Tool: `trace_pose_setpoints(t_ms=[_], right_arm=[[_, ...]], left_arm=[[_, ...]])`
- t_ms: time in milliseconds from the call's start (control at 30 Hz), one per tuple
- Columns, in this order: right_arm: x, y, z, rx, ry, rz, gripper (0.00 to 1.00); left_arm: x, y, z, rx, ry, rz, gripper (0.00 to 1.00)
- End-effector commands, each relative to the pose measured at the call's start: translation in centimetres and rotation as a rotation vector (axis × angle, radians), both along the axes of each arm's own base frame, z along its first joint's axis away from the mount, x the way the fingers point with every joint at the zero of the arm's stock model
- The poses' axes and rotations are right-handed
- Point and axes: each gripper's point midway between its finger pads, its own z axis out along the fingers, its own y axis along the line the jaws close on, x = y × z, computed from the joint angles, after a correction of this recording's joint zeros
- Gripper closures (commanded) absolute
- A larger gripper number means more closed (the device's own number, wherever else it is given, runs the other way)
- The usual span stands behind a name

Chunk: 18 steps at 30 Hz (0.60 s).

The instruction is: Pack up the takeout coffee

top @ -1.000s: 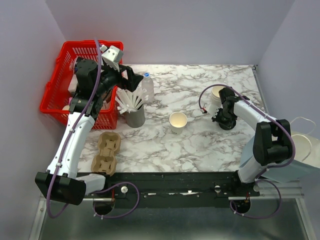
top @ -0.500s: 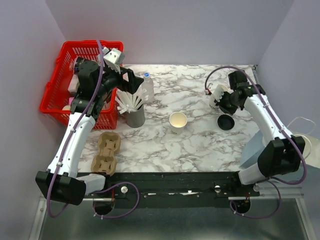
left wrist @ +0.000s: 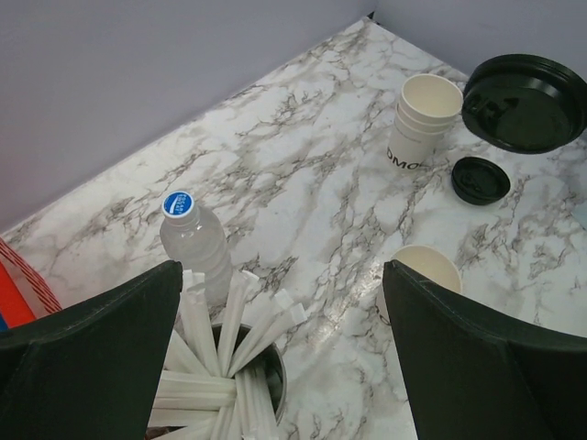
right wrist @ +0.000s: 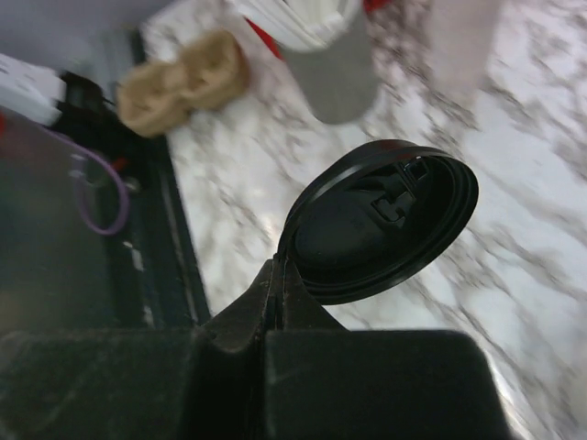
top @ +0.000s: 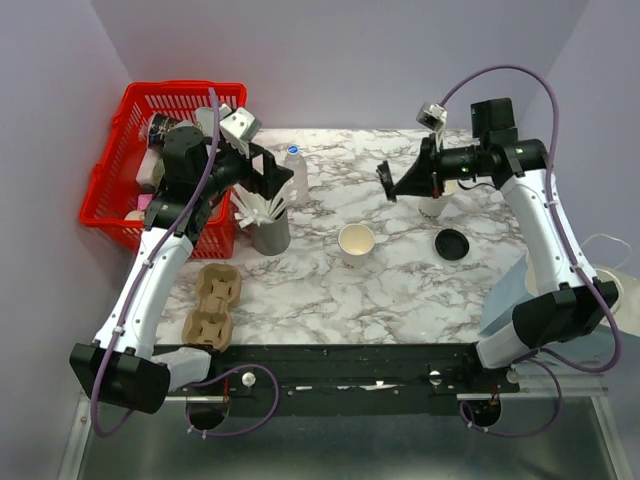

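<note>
An open cream paper cup (top: 356, 243) of the takeout coffee stands mid-table without a lid; it also shows in the left wrist view (left wrist: 424, 271). My right gripper (top: 399, 184) hangs in the air behind and to the right of it, shut on the rim of a black lid (top: 386, 180), (right wrist: 385, 220), (left wrist: 525, 101). In its own view the right gripper's (right wrist: 282, 268) jaws pinch the lid's edge. A second black lid (top: 452, 244) lies on the table to the right. My left gripper (top: 272, 178) hovers open above the straws, holding nothing.
A stack of empty cups (left wrist: 424, 119) stands at the back right. A grey cup of white straws (top: 268, 225) and a clear water bottle (top: 295, 168) stand left of centre. A red basket (top: 105, 190) is at far left, a cardboard cup carrier (top: 212, 305) in front.
My right gripper has lifted one black lid off the table at the right and swung it up and leftward. The left gripper has shifted slightly right and stayed open.
</note>
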Motion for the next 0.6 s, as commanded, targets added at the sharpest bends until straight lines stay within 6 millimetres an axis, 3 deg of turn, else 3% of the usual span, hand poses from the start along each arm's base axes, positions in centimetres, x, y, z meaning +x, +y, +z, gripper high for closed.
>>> trace_pose_setpoints(t_ms=[0, 67, 100, 167, 200, 300, 400, 567], right_arm=[[-1.2, 5.0, 2.2, 0.325, 0.371, 0.154, 0.99], [0.1, 6.1, 1.2, 0.353, 0.427, 0.173, 1.00], [-0.2, 6.4, 0.5, 0.365, 0.550, 0.171, 0.99], [0.3, 7.0, -0.6, 0.380, 0.612, 0.207, 0.99], [-0.6, 7.0, -1.3, 0.385, 0.739, 0.235, 1.00], [-0.3, 7.2, -2.8, 0.386, 0.837, 0.264, 0.99], [-0.1, 7.2, -4.3, 0.383, 0.865, 0.272, 1.00], [0.0, 7.1, -6.1, 0.381, 0.906, 0.244, 1.00]], left_arm=[[-2.0, -0.4, -0.6, 0.043, -0.006, -0.049, 0.01], [-2.3, -0.8, -1.2, 0.077, -0.003, -0.056, 0.01], [-2.5, -0.9, -1.4, 0.093, -0.002, -0.059, 0.02], [-3.4, -1.7, -2.5, 0.158, -0.003, -0.106, 0.02], [-3.6, -1.9, -2.8, 0.181, -0.009, -0.118, 0.02], [-5.0, -3.4, -4.9, 0.289, -0.026, -0.196, 0.01], [-5.5, -4.4, -6.7, 0.343, -0.024, -0.236, 0.01], [-4.3, -5.0, -8.5, 0.443, -0.063, -0.197, 0.01]])
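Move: The open white cup stands about 7 cm to the left of the right hand, 2 cm nearer the base and some 23 cm below it; this hand already holds a black lid. From this hand the spare lid lies 18 cm right, 1 cm ahead, and the cup stack 13 cm right, 10 cm ahead. For the open left hand the cup is about 16 cm right, 6 cm back; the straw holder is 6 cm left, 4 cm back, the bottle 10 cm straight ahead. The black lid, still pinched at its rim by the right fingers, is carried about 8 cm left and then some 7 cm down to above the cup, the wrist rolling some 50 degrees on the way and the fingers coming up nearer level. Meanwhile the left hand, still wide open, comes down, back and right towards the cup, 5 to 6 cm each way, turning some 15 degrees clockwise with its left side rising. ##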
